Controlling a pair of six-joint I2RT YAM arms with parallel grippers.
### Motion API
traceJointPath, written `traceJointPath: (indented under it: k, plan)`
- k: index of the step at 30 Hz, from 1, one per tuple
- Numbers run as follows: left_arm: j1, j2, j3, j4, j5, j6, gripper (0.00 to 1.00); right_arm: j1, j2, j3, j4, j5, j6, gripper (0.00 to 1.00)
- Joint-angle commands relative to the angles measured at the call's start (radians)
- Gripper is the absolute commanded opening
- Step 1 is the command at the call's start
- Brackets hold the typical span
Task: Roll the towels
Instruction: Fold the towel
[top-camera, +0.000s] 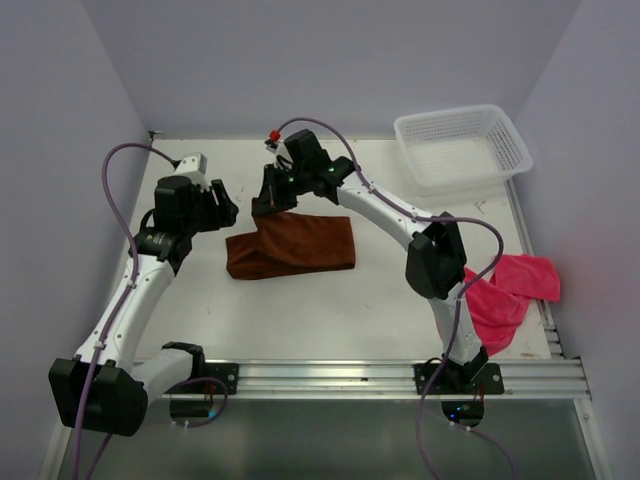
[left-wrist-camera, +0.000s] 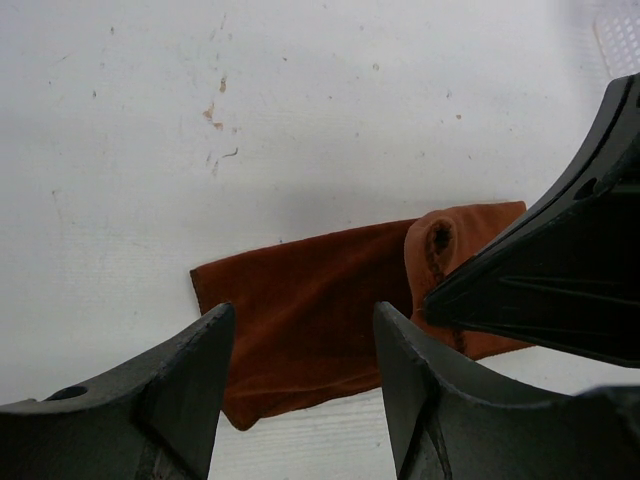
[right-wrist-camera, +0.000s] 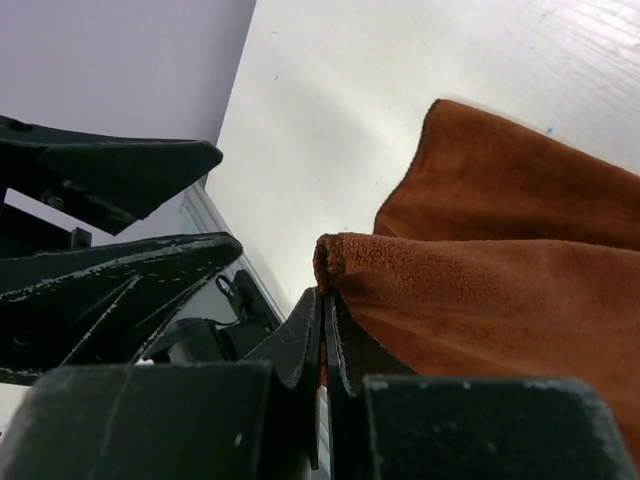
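Observation:
The rust-brown towel (top-camera: 295, 248) lies folded flat mid-table. My right gripper (top-camera: 268, 207) is shut on its far left corner, which is lifted slightly off the table. In the right wrist view, the jaws (right-wrist-camera: 325, 297) pinch a rolled terry edge of this towel (right-wrist-camera: 500, 300). My left gripper (top-camera: 222, 212) hovers open just left of that corner, holding nothing. In its wrist view, the towel (left-wrist-camera: 300, 310) shows between the spread fingers (left-wrist-camera: 190, 380), with the right gripper (left-wrist-camera: 560, 280) on the raised corner. The pink towel (top-camera: 515, 288) lies crumpled at the table's right edge, beside the right arm's base.
A white mesh basket (top-camera: 462, 148) stands at the back right corner. Purple-grey walls close in the table at the back and on both sides. A metal rail (top-camera: 330, 375) runs along the near edge between the arm bases.

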Motion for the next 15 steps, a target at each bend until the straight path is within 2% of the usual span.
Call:
traceJointPath:
  k: [1, 8, 15]
  plan:
    - [0.006, -0.024, -0.009, 0.025, 0.000, 0.000, 0.62, 0.014, 0.027, 0.058, 0.020, -0.048, 0.026, 0.00]
    - [0.006, -0.025, -0.011, 0.025, 0.002, 0.000, 0.62, 0.026, 0.103, 0.054, 0.068, -0.071, 0.058, 0.00]
    - [0.004, -0.025, -0.011, 0.027, 0.006, 0.000, 0.62, 0.032, 0.178, 0.121, 0.085, -0.087, 0.092, 0.00]
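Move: The right hand holds the raised end of the brown towel some 20 cm above the table. The towel's flat left edge, which this end is being folded towards, lies about 9 cm to its left and 3 cm back, 20 cm below. The fold at the towel's right end is about 21 cm to its right, level fore and aft and equally low. The open left gripper waits roughly 8 cm to its left at the same height; from that gripper the left edge is about 20 cm below, 2 cm back and 1 cm left. Leftward at first and then mainly down, the right hand sinks about 7 cm in all and drifts some 2.5 cm left, bringing the towel's raised end down towards the flat left edge. Its shut fingers keep their pinch on the cloth, and the wrist tilts slightly, by 5 to 10 degrees. ##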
